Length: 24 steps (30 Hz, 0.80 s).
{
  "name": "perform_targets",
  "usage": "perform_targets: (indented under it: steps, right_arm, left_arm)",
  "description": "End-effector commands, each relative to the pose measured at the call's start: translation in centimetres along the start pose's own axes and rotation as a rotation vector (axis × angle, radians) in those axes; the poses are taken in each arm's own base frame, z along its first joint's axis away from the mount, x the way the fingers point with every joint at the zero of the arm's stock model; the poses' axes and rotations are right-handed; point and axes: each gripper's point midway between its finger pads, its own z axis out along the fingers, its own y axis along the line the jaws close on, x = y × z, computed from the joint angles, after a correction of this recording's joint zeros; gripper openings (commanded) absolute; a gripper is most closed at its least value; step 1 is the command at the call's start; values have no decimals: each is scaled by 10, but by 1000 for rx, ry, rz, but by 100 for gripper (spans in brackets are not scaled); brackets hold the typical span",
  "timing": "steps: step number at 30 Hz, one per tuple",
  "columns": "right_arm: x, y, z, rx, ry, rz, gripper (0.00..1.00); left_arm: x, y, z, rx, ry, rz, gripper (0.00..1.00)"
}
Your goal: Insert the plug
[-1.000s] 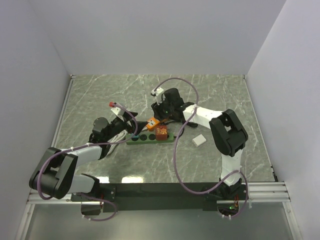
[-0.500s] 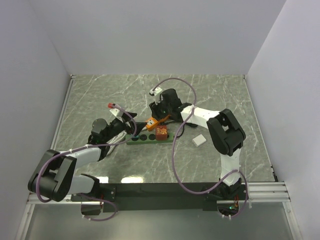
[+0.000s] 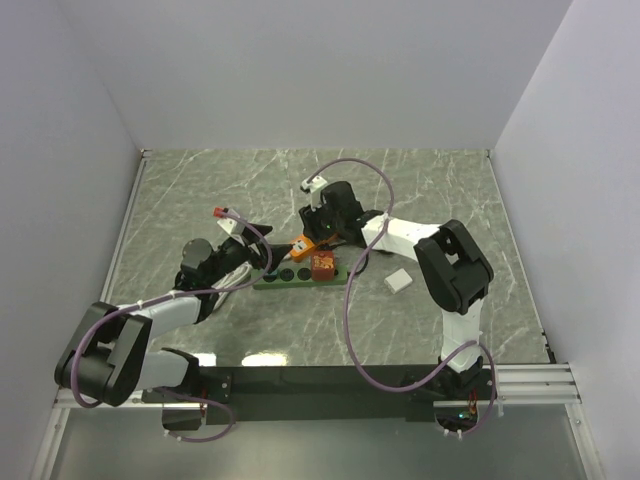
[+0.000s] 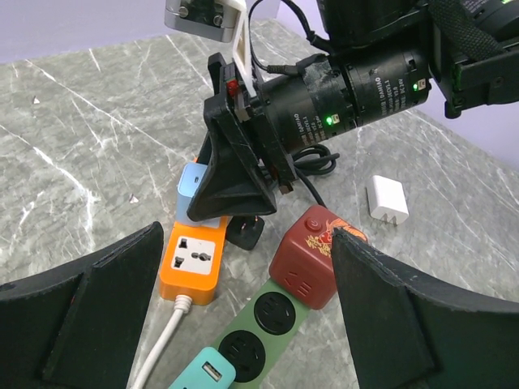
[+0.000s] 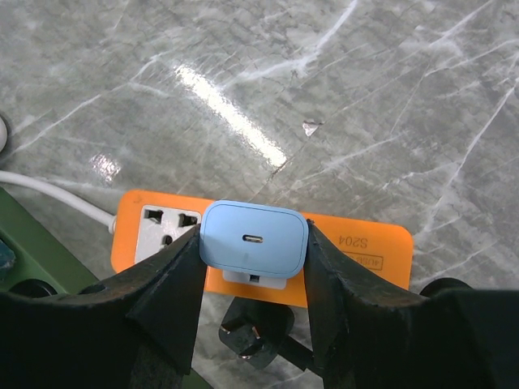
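My right gripper [image 5: 253,245] is shut on a light blue plug [image 5: 254,231], its USB-C port facing the camera. The plug sits right over the far socket of an orange power strip [image 5: 357,243]; its prongs are hidden. In the left wrist view the blue plug [image 4: 193,185] meets the far end of the orange strip [image 4: 190,259] under the right gripper [image 4: 235,182]. My left gripper [image 4: 247,275] hangs open well above a green power strip [image 4: 272,320], holding nothing. From above, the right gripper [image 3: 318,236] is over the orange strip [image 3: 304,246] and the left gripper [image 3: 262,258] is beside it.
A dark red cube adapter [image 4: 312,255] and a teal USB adapter [image 4: 203,374] sit on the green strip [image 3: 295,276]. A loose black plug [image 5: 255,328] lies beside the orange strip. A white charger [image 3: 398,281] lies to the right. White walls enclose the marble table.
The right gripper has stayed almost still over the orange strip with the blue plug. The left arm has barely moved.
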Motion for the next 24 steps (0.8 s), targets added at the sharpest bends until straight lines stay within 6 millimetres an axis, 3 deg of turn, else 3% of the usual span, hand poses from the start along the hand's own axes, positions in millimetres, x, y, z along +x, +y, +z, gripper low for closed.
perform_targets:
  steps: [1, 9, 14, 19, 24]
  right_arm:
    - [93, -15, -16, 97, 326, 145, 0]
    - [67, -61, -19, 321, 259, 241, 0]
    - [36, -68, -15, 361, 188, 281, 0]
    - [13, -61, -4, 360, 150, 306, 0]
    - [-1, -39, 17, 311, 135, 303, 0]
  left_arm:
    - [-21, -9, -3, 32, -66, 39, 90]
    - [-22, -9, -3, 31, -69, 39, 90]
    - [-21, -10, -3, 36, -68, 38, 90]
    - [-21, -10, -3, 34, -67, 36, 91]
    - [-21, -10, -3, 36, -67, 34, 91]
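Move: The blue plug is already in my right hand's grip, on the orange power strip; the strip's middle lies about 4 cm straight below that hand. Counted from the right hand, the black plug sits some 3 cm back and 2 cm right, the red plug roughly 7 cm back and 2 cm right, and the green strip's middle 9 cm back and 4 cm left. From my open left hand the orange strip is about 10 cm ahead, 8 cm right and 12 cm lower. Keeping my right fingers' pinch on the blue plug and the plug on the orange strip's socket, I swing the strip round clockwise by some 25 degrees. The hand arcs right and forward, nearly 5 cm forward in all, away from the red plug and green strip, edging back left by about 1 cm at the end; my fingertips tip slightly downward. ##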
